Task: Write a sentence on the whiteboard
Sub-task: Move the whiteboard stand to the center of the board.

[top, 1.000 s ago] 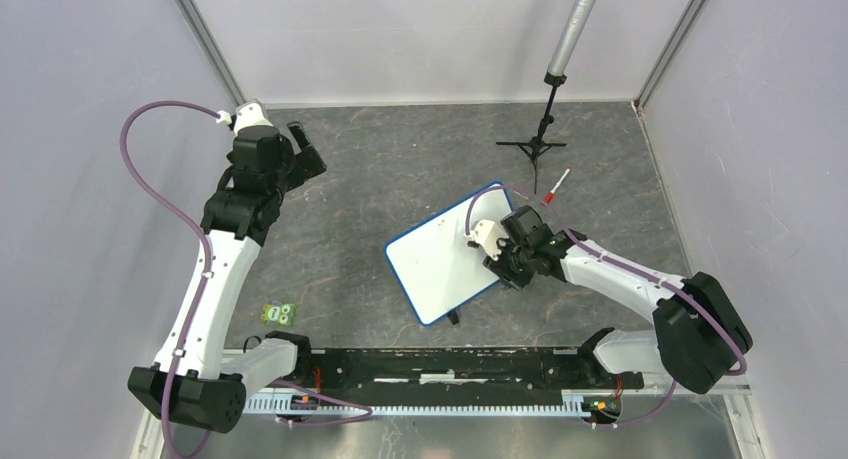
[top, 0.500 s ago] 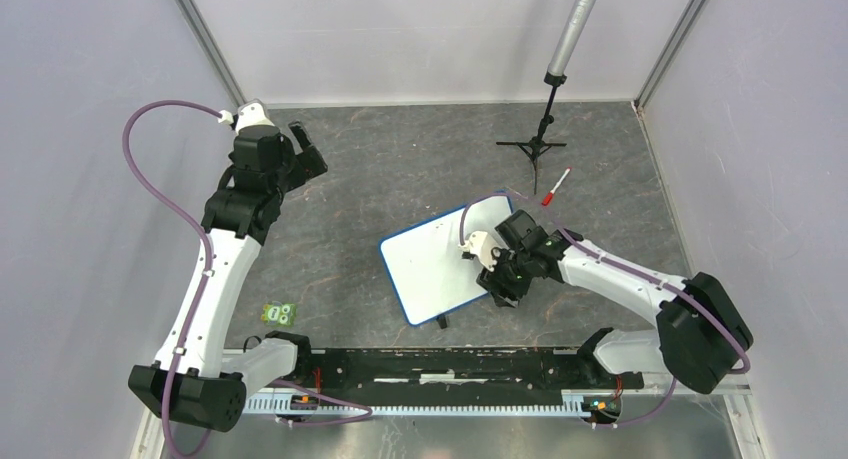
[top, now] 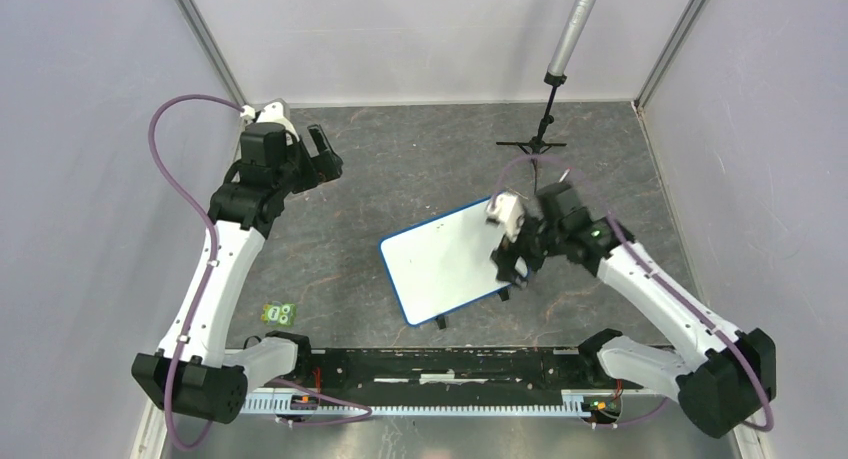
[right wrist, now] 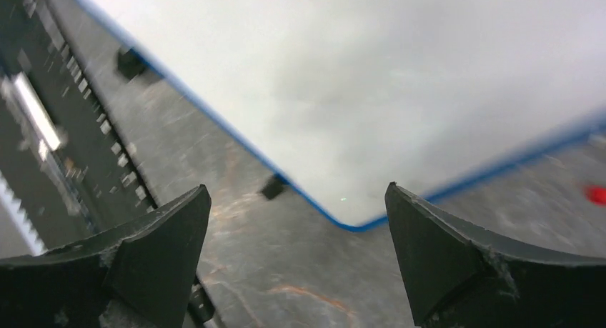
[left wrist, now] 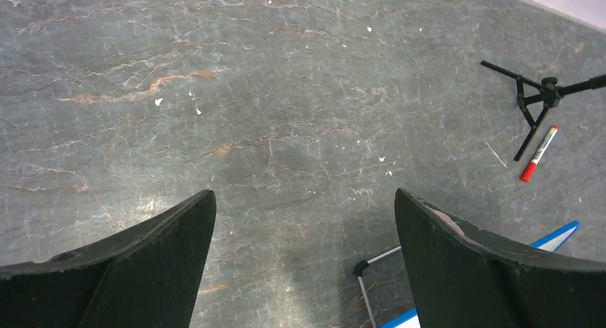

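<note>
The whiteboard [top: 445,262], white with a blue rim, lies tilted on the grey table; its near corner fills the right wrist view [right wrist: 357,78], and a blue edge shows in the left wrist view [left wrist: 561,235]. The sentence is out of view: the face I see is plain white. My right gripper [top: 515,267] hovers open over the board's right edge, nothing between its fingers [right wrist: 296,187]. My left gripper [top: 325,154] hangs open at the back left, empty, above bare table [left wrist: 305,192]. A red-capped marker [left wrist: 538,153] lies beside the tripod.
A black tripod stand [top: 540,144] with a grey pole rises at the back right, and its legs show in the left wrist view [left wrist: 543,92]. A small green tag [top: 279,312] lies near the left arm. A black rail [top: 440,364] runs along the near edge. Walls close three sides.
My right gripper has opened, let go of the whiteboard's right edge and lifted almost straight up. The board ended slightly further left. The left arm swung a little rightward.
</note>
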Motion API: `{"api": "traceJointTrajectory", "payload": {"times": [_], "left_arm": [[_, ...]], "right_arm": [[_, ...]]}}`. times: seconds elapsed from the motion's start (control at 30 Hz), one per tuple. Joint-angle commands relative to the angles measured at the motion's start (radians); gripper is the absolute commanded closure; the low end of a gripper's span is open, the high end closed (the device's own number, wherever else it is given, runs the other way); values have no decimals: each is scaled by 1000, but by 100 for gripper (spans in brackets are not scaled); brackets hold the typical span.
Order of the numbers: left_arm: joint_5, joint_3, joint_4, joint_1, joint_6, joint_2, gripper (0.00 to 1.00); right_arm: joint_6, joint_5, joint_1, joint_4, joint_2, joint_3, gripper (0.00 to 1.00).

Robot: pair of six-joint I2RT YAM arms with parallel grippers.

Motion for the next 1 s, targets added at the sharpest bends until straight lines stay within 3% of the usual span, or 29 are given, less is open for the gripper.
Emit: {"api": "traceJointTrajectory", "payload": {"times": [0.0,0.17,0.33,0.53,0.77,0.97], "left_arm": [[70,51,6,7,72,5,0],[51,112,-94,6,20,72,0],[-61,115,-95,7,-3,64,0],[-102,84,-54,7,-26,43,0],[-129,76,-47,7,-34,28,0],[-144,65,-40,8,-36,7,0]], "right_arm": [[49,-116,-252,46,-7,132,2],[157,-62,-501,121,22,164,3],[344,153,-680,206,167,180,18],[518,235,-683,383,312,212,28],[560,411,-604,316,559,437,34],[593,501,-572,337,684,503,41]]}}
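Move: The red-capped marker lies on the table about 31 cm ahead of the right hand, some 15 cm to its right and 12 cm below. The whiteboard stand's centre is about 11 cm left of that hand, 2 cm ahead and 8 cm down. The black tripod's foot stands roughly 9 cm beyond the marker and 5 cm to its left. From the left hand, the marker is about 17 cm ahead, 52 cm right and 27 cm below. With nothing touched, the open right hand swings away from the whiteboard stand towards the marker, travelling about 26 cm forward and 18 cm right. It arcs up some 6 cm and back down while going forward-right, then runs almost straight forward. The wrist turns clockwise about 70 degrees until the fingers slant forward and down, and the fingers close partway. ##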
